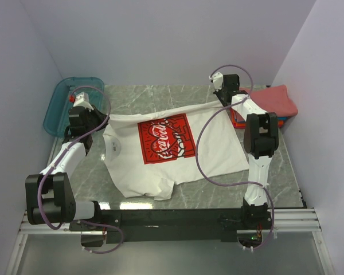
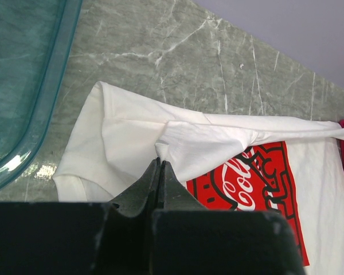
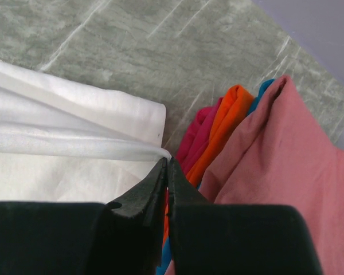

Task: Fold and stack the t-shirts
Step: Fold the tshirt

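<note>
A white t-shirt (image 1: 172,157) with a red Coca-Cola print (image 1: 165,138) lies across the marble table (image 1: 143,94). Its far edge is lifted and stretched taut between my two grippers. My left gripper (image 2: 159,161) is shut on a fold of the white fabric (image 2: 195,137) near the collar end, at the left (image 1: 105,118). My right gripper (image 3: 167,160) pinches the other end of the taut white edge (image 3: 74,143) at the back right (image 1: 222,103). Beside it sits a stack of folded t-shirts: coral-red (image 3: 286,160) on top, orange (image 3: 229,114) and blue (image 3: 265,87) beneath.
A teal plastic bin (image 1: 66,106) sits at the back left, close to the left gripper, and also shows in the left wrist view (image 2: 23,86). The folded stack (image 1: 275,100) fills the back right corner. Walls enclose the table on three sides.
</note>
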You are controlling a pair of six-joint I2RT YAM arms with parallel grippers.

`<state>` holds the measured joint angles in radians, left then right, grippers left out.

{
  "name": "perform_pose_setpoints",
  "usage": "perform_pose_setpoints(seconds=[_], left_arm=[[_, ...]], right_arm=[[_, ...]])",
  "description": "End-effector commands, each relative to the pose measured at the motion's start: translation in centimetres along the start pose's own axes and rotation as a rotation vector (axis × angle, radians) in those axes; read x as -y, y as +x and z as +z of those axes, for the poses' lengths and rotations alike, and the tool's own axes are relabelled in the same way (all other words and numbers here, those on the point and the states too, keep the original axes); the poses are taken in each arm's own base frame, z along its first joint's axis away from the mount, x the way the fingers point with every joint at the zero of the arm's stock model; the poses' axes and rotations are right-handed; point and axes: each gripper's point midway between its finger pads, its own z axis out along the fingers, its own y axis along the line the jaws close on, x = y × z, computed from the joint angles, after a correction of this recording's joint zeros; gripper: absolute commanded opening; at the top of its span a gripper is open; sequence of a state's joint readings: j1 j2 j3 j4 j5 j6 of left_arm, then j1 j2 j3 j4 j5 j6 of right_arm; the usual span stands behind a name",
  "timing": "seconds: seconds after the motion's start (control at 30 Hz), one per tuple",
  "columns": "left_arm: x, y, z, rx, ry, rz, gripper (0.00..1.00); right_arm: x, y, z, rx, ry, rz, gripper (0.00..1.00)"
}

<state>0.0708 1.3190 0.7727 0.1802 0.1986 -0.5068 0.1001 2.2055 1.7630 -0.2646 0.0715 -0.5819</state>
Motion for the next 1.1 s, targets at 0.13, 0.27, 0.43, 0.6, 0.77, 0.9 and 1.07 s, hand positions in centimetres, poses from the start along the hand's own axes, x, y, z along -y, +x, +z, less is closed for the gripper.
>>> perform_pose_setpoints(seconds=[0.13, 0.27, 0.43, 0.6, 0.77, 0.9, 1.07], left_arm=[[1.0, -1.4, -0.5, 0.045, 0.037, 0.008, 0.00], [1.0, -1.7, -0.6, 0.052, 0.033, 0.015, 0.00], [1.5, -1.9, -0.6, 0.053, 0.053, 0.010, 0.00], [1.8, -1.6, -1.0, 0.044, 0.069, 0.016, 0.00], [2.3, -0.9, -1.1, 0.020, 0.087, 0.018, 0.00], [2.4, -0.1, -1.4, 0.008, 0.087, 0.017, 0.00], [2.1, 0.8, -1.9, -0.006, 0.067, 0.011, 0.00]], right_arm=[[1.4, 0.3, -2.1, 0.003, 0.037, -0.038, 0.16], [1.8, 1.0, -5.5, 0.032, 0.048, -0.111, 0.35], [1.4, 1.7, -8.6, 0.059, 0.023, -0.126, 0.52], [0.9, 0.1, -9.9, 0.106, -0.036, -0.056, 0.53], [-0.9, -0.4, -10.6, 0.125, -0.133, -0.007, 0.53], [-1.5, -0.2, -11.1, 0.134, -0.155, 0.006, 0.53], [-2.0, 0.1, -11.5, 0.134, -0.172, 0.017, 0.53]])
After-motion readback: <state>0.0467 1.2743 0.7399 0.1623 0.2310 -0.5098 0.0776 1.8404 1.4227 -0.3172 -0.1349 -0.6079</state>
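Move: The right hand pinches the shirt's folded-over corner; the place where that corner goes down is almost directly below it, about 5 cm down and a centimetre to its right. The stacked shirts have their middle some 22 cm to the right and level ahead, with their near side only about 5 cm away. The red print lies roughly 28 cm left and 16 cm back. From the left hand, the corner's place is about 60 cm right, 12 cm ahead and 13 cm down. The right fingers let go of the folded-over corner, opening to about half while the hand draws back roughly 9 cm, first dipping some 3 cm, then rising to finish about 4 cm above its start, over the shirt beside the stacked shirts. It also turns slightly counter-clockwise. The left hand keeps its shut pinch on its bunch of shirt, easing about 2 cm right and back near the end. ##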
